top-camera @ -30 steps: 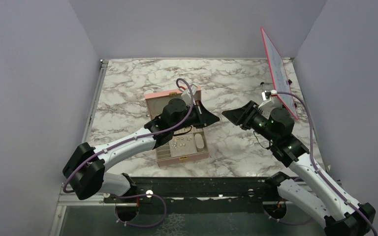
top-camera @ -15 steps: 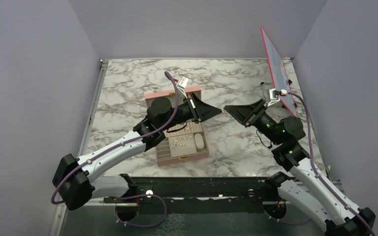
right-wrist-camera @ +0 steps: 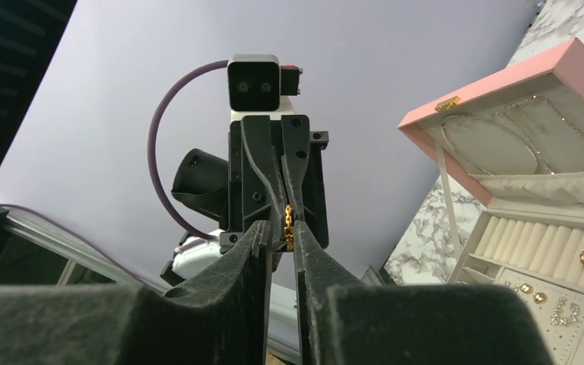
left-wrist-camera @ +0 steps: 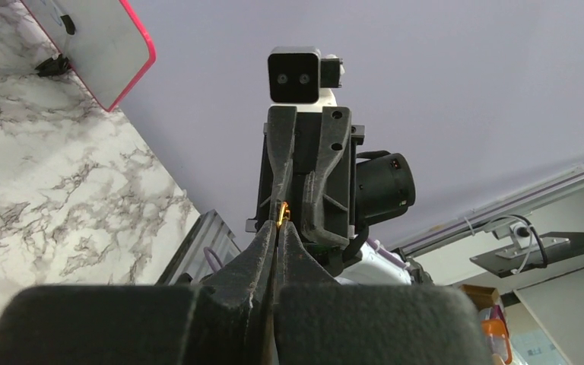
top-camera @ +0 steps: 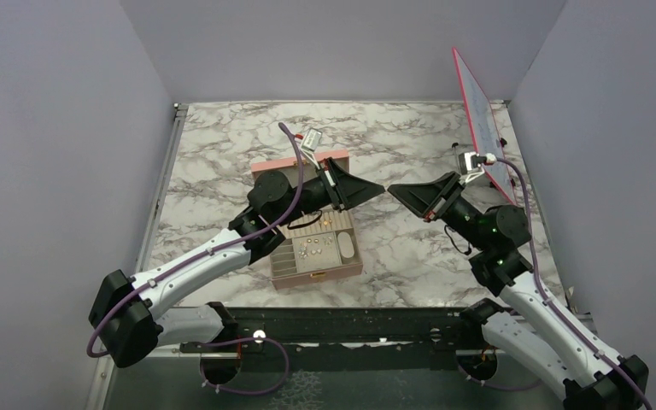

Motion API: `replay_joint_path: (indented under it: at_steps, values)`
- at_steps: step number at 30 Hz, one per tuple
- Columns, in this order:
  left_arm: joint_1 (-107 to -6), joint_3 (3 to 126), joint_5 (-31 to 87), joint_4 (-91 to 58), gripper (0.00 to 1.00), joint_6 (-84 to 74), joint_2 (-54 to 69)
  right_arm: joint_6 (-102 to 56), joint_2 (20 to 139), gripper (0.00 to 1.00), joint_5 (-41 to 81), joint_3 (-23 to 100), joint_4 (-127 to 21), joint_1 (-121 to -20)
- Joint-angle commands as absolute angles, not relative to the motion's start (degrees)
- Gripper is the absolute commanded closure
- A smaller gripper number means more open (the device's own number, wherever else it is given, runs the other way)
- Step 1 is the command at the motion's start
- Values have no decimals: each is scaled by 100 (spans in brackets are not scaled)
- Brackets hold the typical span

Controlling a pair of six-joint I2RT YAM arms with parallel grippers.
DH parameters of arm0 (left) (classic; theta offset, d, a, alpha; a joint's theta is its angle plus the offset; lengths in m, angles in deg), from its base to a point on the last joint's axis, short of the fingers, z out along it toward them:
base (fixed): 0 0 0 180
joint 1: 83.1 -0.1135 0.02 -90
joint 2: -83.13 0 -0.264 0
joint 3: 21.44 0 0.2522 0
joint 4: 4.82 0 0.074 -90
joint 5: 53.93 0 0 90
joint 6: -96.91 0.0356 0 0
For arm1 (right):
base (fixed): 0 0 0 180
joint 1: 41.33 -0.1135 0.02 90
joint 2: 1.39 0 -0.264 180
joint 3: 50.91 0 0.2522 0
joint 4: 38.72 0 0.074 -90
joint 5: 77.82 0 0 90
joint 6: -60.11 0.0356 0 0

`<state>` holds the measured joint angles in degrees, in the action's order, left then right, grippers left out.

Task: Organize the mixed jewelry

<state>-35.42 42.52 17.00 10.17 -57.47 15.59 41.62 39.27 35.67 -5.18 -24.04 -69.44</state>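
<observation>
My left gripper [top-camera: 380,186] and right gripper [top-camera: 392,189] meet tip to tip in the air above the table, right of the pink jewelry box [top-camera: 325,278]. The left gripper [left-wrist-camera: 277,226] is shut on a small gold ring [left-wrist-camera: 284,214] that pokes out past its tips. The same ring [right-wrist-camera: 288,219] sits between the right gripper's [right-wrist-camera: 281,224] narrowly open jaws, close to one finger, with a gap at the other. Several tiny pieces of the mixed jewelry [top-camera: 312,250] lie in the open box, also seen in the right wrist view [right-wrist-camera: 536,296].
A red-edged board [top-camera: 478,120] leans against the back right wall. A small black item [top-camera: 457,147] lies at its foot. The box's lid [right-wrist-camera: 502,84] stands open. A black cable [top-camera: 453,243] loop hangs from the right arm.
The left gripper rose with the ring. The right gripper rose to meet it, and its jaws narrowed around the ring.
</observation>
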Motion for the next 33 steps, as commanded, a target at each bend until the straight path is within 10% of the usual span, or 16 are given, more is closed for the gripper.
replay_joint_path:
  at_steps: [1, 13, 23, 33]
  values:
    - [-3577, 4186, 1537, 1286, 100, -5804, 1625, 4248, 4022, 81, 3821, -525, -1982, -6928]
    - [-3604, 4062, 1591, 1314, 99, -5792, 1669, 4278, 4192, 99, 3835, -431, -2080, -6932]
    - [-3752, 3195, 2669, 1139, 30, -5395, 2471, 3337, 4382, 99, 3432, -28, -3626, -6928]
    - [-3872, 3627, 5388, -2159, 19, -4216, 3652, 2046, 5780, 99, 3163, 607, -5528, -6964]
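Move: The gold ring is in the left hand's closed fingertips, about 1 cm to that hand's right and level with it. From the right hand it is roughly 1 cm ahead and 1 cm left, between its still slightly open fingers. The box's ring rolls lie some 11 cm ahead, 14 cm left and 32 cm below the right hand; the earring tray is about 6 cm ahead, 13 cm left and 33 cm below it. Right fingers pinch the ring, left opens and retreats about 9 cm leftward, right sinks 9 cm and forward. ##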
